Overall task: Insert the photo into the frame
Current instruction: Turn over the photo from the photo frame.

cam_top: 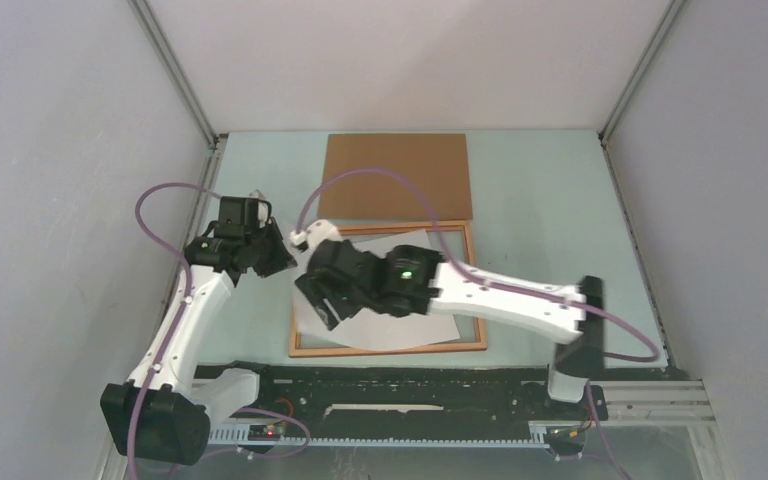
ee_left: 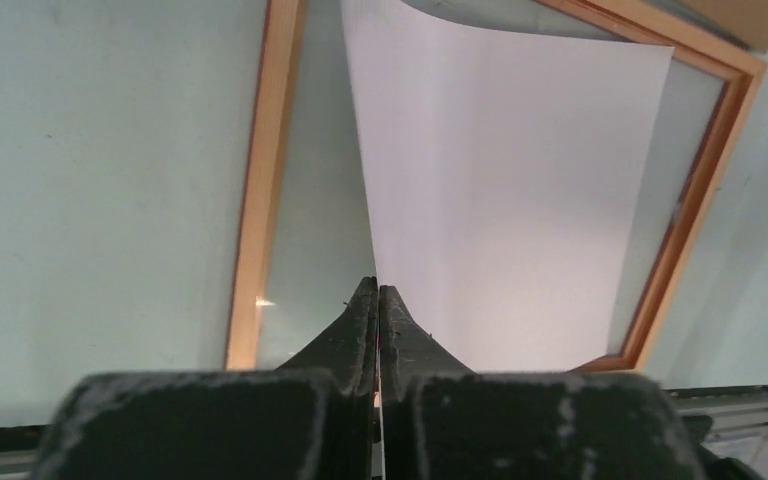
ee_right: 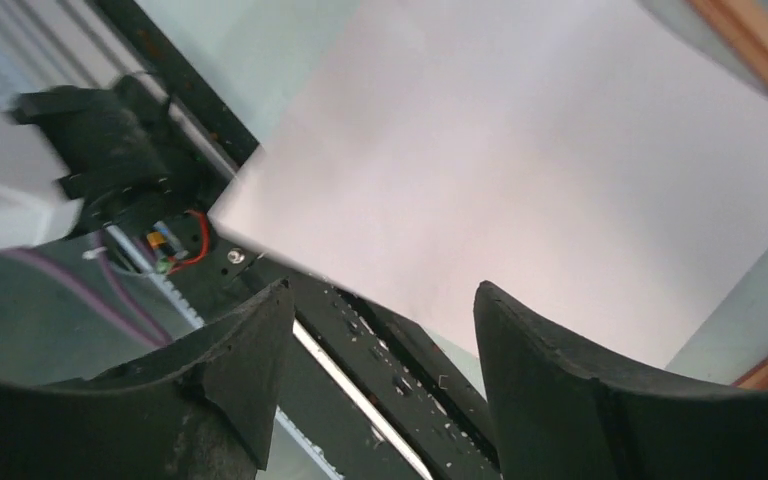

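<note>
The photo (cam_top: 364,333) shows its plain white back and lies askew over the frame (cam_top: 390,349), whose orange wooden rim sits on the table. My left gripper (cam_top: 276,250) is at the frame's far left corner, shut on the photo's edge. In the left wrist view the closed fingertips (ee_left: 378,292) pinch the sheet (ee_left: 500,200), which curves up off the pane inside the rim (ee_left: 260,180). My right gripper (cam_top: 322,300) hovers over the photo's left part. Its jaws (ee_right: 380,300) stand wide open and empty well above the white sheet (ee_right: 520,170).
A flat brown backing board (cam_top: 397,175) lies on the table just behind the frame. The black base rail (cam_top: 410,385) runs along the near edge, close to the frame's front rim. Grey walls close in both sides.
</note>
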`<state>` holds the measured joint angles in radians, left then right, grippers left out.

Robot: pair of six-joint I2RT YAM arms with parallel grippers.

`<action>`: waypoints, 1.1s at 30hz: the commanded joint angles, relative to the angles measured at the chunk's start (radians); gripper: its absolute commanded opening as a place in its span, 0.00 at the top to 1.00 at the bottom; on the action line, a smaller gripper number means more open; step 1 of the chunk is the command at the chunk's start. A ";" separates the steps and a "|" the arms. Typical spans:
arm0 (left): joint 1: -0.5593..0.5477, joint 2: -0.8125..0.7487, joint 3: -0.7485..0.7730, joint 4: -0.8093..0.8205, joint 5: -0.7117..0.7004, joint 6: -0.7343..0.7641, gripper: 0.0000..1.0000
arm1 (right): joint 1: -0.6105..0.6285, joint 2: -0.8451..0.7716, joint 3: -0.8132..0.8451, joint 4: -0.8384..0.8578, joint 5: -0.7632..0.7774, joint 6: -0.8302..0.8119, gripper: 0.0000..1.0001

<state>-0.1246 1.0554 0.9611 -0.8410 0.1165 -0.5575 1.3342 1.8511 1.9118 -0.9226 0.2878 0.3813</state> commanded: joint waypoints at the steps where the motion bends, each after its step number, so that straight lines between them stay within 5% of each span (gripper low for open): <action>1: 0.021 -0.024 -0.005 0.012 0.019 0.154 1.00 | -0.063 -0.283 -0.118 0.152 -0.053 -0.054 0.25; 8: 0.029 0.000 0.002 0.130 0.053 0.160 1.00 | -0.478 -0.481 -0.415 0.375 -0.272 -0.025 0.25; 15: 0.029 0.074 -0.060 0.297 0.093 0.069 1.00 | -0.875 -0.439 -0.611 0.575 -0.457 0.026 0.26; 24: 0.029 0.233 -0.058 0.389 0.174 0.069 1.00 | -1.052 -0.349 -0.880 0.720 -0.577 -0.030 0.27; 33: 0.029 0.281 -0.174 0.618 0.203 -0.050 1.00 | -1.169 -0.253 -0.947 0.830 -0.717 0.008 0.29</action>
<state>-0.1013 1.3491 0.8341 -0.3805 0.2852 -0.5484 0.1829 1.5768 0.9634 -0.2008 -0.3473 0.3725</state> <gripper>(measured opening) 0.003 0.720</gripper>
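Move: The left fingers hold the photo's left edge. The photo's middle is about 12 cm to their right and 1 cm ahead, 12 cm lower, and the frame's middle lies some 15 cm to their right and 2 cm ahead, 15 cm below. From the empty right hand the photo's far right corner is about 26 cm ahead, 20 cm right and 22 cm down, the frame's middle 13 cm ahead and 11 cm right, and the brown board 40 cm ahead and 13 cm right. The right hand, already clear of the photo and still open, rises about 10 cm and sweeps right (30 cm in all) and forward, then sinks well below its starting height towards the photo's far right corner, turning some 40 degrees clockwise to finish above the frame's right bar. The left hand keeps its pinch on the photo's left edge and, after a short hold, carries it forward, down and a little right over the frame's left part. ##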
